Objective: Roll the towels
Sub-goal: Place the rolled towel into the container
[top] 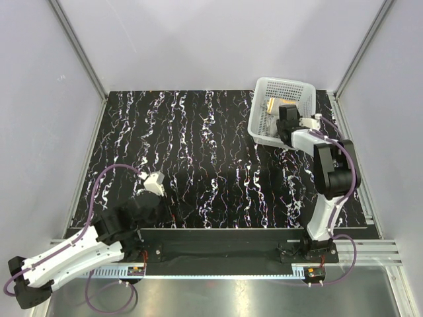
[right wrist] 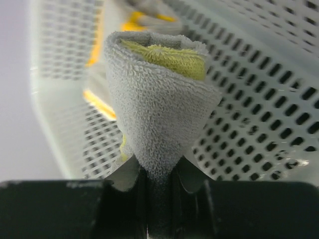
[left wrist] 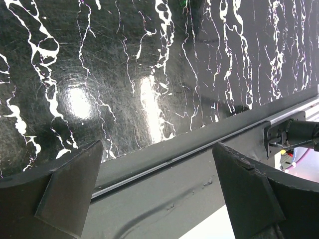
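My right gripper point(right wrist: 160, 174) is shut on the lower end of a rolled towel point(right wrist: 162, 109). The roll shows its grey-white side outward and its yellow side point(right wrist: 172, 56) at the core. It hangs inside the white perforated basket point(right wrist: 269, 99). From above, the right gripper point(top: 288, 120) reaches into the basket point(top: 261, 129) at the table's back right. An orange-tan roll point(top: 273, 104), apparently the other towel, lies in the basket behind the gripper. My left gripper point(left wrist: 157, 164) stands wide open and holds nothing. It hovers over the table's near edge, at front left point(top: 165, 212).
A black marbled table top point(top: 198, 152) fills the middle. A dark rail point(left wrist: 164, 149) runs along its near edge, under the left fingers point(left wrist: 70, 189). White walls enclose the table on three sides. The base of my right arm sits at the right of the left wrist view.
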Tool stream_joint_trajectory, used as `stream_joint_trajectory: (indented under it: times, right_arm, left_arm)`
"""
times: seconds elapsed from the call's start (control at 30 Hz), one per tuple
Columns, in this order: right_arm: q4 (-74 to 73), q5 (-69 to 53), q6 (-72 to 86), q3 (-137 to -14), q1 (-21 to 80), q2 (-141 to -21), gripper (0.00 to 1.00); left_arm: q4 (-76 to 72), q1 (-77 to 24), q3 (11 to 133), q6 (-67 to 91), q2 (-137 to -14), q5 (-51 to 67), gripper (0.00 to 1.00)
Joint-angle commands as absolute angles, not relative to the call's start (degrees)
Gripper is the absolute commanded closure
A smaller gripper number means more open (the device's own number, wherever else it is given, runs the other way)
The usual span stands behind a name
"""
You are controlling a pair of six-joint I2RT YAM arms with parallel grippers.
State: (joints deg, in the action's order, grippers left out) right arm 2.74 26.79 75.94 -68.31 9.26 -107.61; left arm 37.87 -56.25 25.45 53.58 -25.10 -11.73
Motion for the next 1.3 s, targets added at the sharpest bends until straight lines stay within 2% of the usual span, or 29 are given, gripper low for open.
stream_joint_trajectory:
  times: [0.0,0.2,0.23,0.3,0.33,0.47,0.53,0.57,0.67,0.8,1.0,1.27]
  right_arm:
    - [-3.0,33.4,84.2,-72.8,9.4,-109.7,1.00]
    - [-14.8,33.1,87.3,-78.1,9.3,-114.3,1.00]
    - [-16.2,32.8,87.4,-79.6,9.3,-115.3,0.96]
    - [-18.8,32.2,88.1,-80.9,9.3,-116.4,0.81]
    - [-18.9,30.9,87.5,-81.6,9.2,-117.5,0.68]
    - [-18.0,28.4,86.1,-81.2,9.2,-118.1,0.40]
    - [-17.5,27.4,86.2,-79.9,9.2,-117.2,0.34]
    - [-17.5,27.3,86.3,-79.5,9.3,-116.7,0.25]
    - [-18.1,27.1,85.4,-78.8,9.2,-114.4,0.17]
    - [-19.4,26.0,83.5,-78.8,9.0,-111.3,0.00]
    - [-25.8,20.1,80.5,-82.8,7.7,-110.2,0.00]
    - [-28.8,13.5,76.0,-82.3,6.9,-107.4,0.00]
  left_arm:
    - [36.8,-56.4,25.3,53.3,-24.3,-10.1,0.01]
    - [36.5,-56.3,25.1,53.1,-24.6,-10.2,0.01]
    - [36.4,-56.3,25.0,53.1,-24.8,-10.3,0.01]
    - [36.3,-56.3,25.0,52.9,-25.2,-10.4,0.01]
    - [36.4,-56.3,25.0,53.0,-25.3,-10.5,0.01]
    - [36.6,-56.3,25.0,53.3,-24.8,-10.6,0.01]
    - [36.8,-56.3,25.0,53.5,-24.5,-10.7,0.01]
    - [36.8,-56.3,24.9,53.5,-24.3,-10.9,0.01]
    - [37.0,-56.4,25.0,53.5,-24.3,-11.2,0.01]
    - [37.2,-56.3,25.1,53.6,-24.3,-11.6,0.01]
    - [37.9,-56.4,26.1,53.4,-23.7,-12.9,0.01]
    - [38.3,-56.3,27.1,52.8,-23.8,-14.5,0.01]
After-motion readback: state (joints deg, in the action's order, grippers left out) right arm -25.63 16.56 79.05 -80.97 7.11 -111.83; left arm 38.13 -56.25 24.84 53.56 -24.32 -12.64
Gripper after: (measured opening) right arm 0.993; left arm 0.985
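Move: The rolled towel, already pinched by the right fingers, is inside the container's walls; the container's middle lies about 3 cm ahead, 3 cm to the left and 5 cm below that hand. The folded towel is about 4 cm ahead, 2 cm left and 7 cm down, and the near wall some 10 cm back and 2 cm left. From the empty left hand the container is roughly 43 cm ahead and 42 cm to the right. The rolled towel is lowered about 5 cm towards the container's floor by the right hand, its fingers tipping further down, and is let go as the fingers open wide. Then the open hand draws back some 3 cm and rises a little, still low in the container with a finger on either side of the towel, the wrist tipped down about 20 degrees in all. ##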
